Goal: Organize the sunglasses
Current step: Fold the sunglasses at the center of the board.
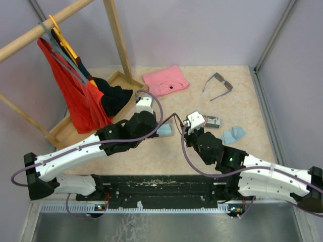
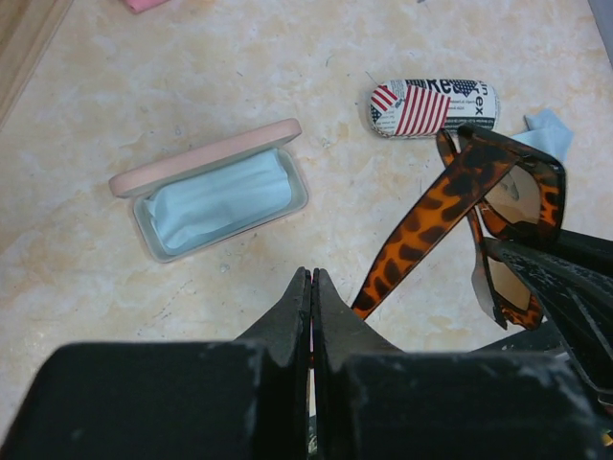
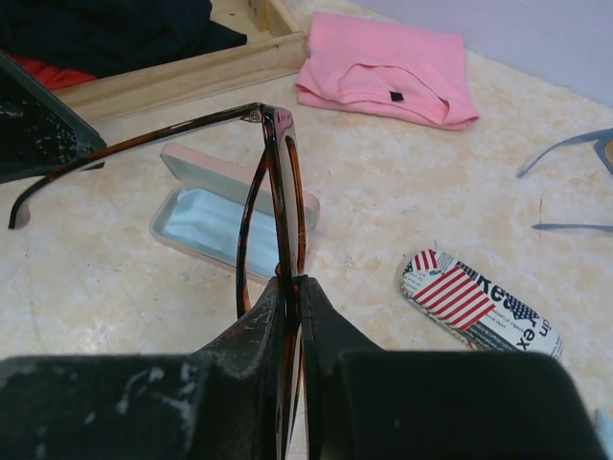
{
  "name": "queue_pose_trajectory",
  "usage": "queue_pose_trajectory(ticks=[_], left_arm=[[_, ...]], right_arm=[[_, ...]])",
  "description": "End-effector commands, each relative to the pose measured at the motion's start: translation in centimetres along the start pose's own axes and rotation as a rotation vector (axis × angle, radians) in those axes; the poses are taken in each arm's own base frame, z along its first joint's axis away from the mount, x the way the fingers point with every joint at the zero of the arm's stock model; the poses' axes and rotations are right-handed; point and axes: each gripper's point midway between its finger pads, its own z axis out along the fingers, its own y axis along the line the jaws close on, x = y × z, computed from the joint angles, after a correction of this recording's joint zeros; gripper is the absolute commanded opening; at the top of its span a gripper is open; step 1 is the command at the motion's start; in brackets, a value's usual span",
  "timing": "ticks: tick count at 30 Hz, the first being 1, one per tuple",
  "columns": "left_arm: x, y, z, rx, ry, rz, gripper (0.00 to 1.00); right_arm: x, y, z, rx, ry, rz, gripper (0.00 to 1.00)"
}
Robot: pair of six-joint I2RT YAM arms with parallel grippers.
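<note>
My right gripper (image 3: pixel 292 283) is shut on the front of the brown tortoiseshell sunglasses (image 3: pixel 283 172), holding them above the table. One temple arm (image 2: pixel 431 225) is swung out and runs down to the side of my left gripper (image 2: pixel 311 278), which is shut with nothing between its jaws. Whether the arm's tip touches that finger I cannot tell. Below lies an open pink case (image 2: pixel 206 158) lined with a light blue cloth. The grey-blue sunglasses (image 1: pixel 218 85) lie unfolded at the far right of the table.
A shut flag-patterned case (image 1: pixel 212 121) and a loose blue cloth (image 1: pixel 233 134) lie right of the grippers. A folded pink shirt (image 1: pixel 165 80) sits at the back. A wooden rack (image 1: pixel 116 35) with hanging clothes (image 1: pixel 75 96) fills the left.
</note>
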Motion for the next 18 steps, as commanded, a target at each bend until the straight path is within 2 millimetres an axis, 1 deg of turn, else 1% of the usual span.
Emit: queue_pose_trajectory(ticks=[1, 5, 14, 18], left_arm=[[0.8, -1.5, 0.9, 0.052, 0.026, -0.008, 0.0], [1.6, -2.5, 1.7, 0.073, 0.05, -0.004, 0.0], [2.3, -4.0, 2.8, 0.117, 0.067, -0.011, 0.0], [2.5, -4.9, 3.1, 0.147, 0.075, -0.016, 0.0]], right_arm=[[-2.7, 0.9, 0.6, -0.002, -0.071, 0.078, 0.0], [-2.9, 1.3, 1.1, 0.006, -0.068, 0.104, 0.0], [-3.1, 2.3, 1.5, -0.02, -0.079, 0.177, 0.0], [-3.0, 3.2, 1.7, -0.051, -0.077, 0.21, 0.0]])
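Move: Just right of the shut left fingertips, about 3 cm off and slightly above, is the middle of the tortoiseshell sunglasses' open arm; from the right hand, which already grips the frame upright at its bridge, it lies some 7 cm left, 2 cm ahead and 4 cm up. On the table roughly 22 cm below, the open pink case is about 11 cm straight ahead of the left hand, and the flag-patterned case about 15 cm ahead and 24 cm right of it. Pushing the sunglasses' open arm inward with its closed fingertips, the left hand travels about 4 cm right and 3 cm down towards the frame, the sinking easing off late, while it turns slightly clockwise. The right hand keeps its pinch on the frame and comes some 2 cm left to meet the push, dipping about 1 cm. ##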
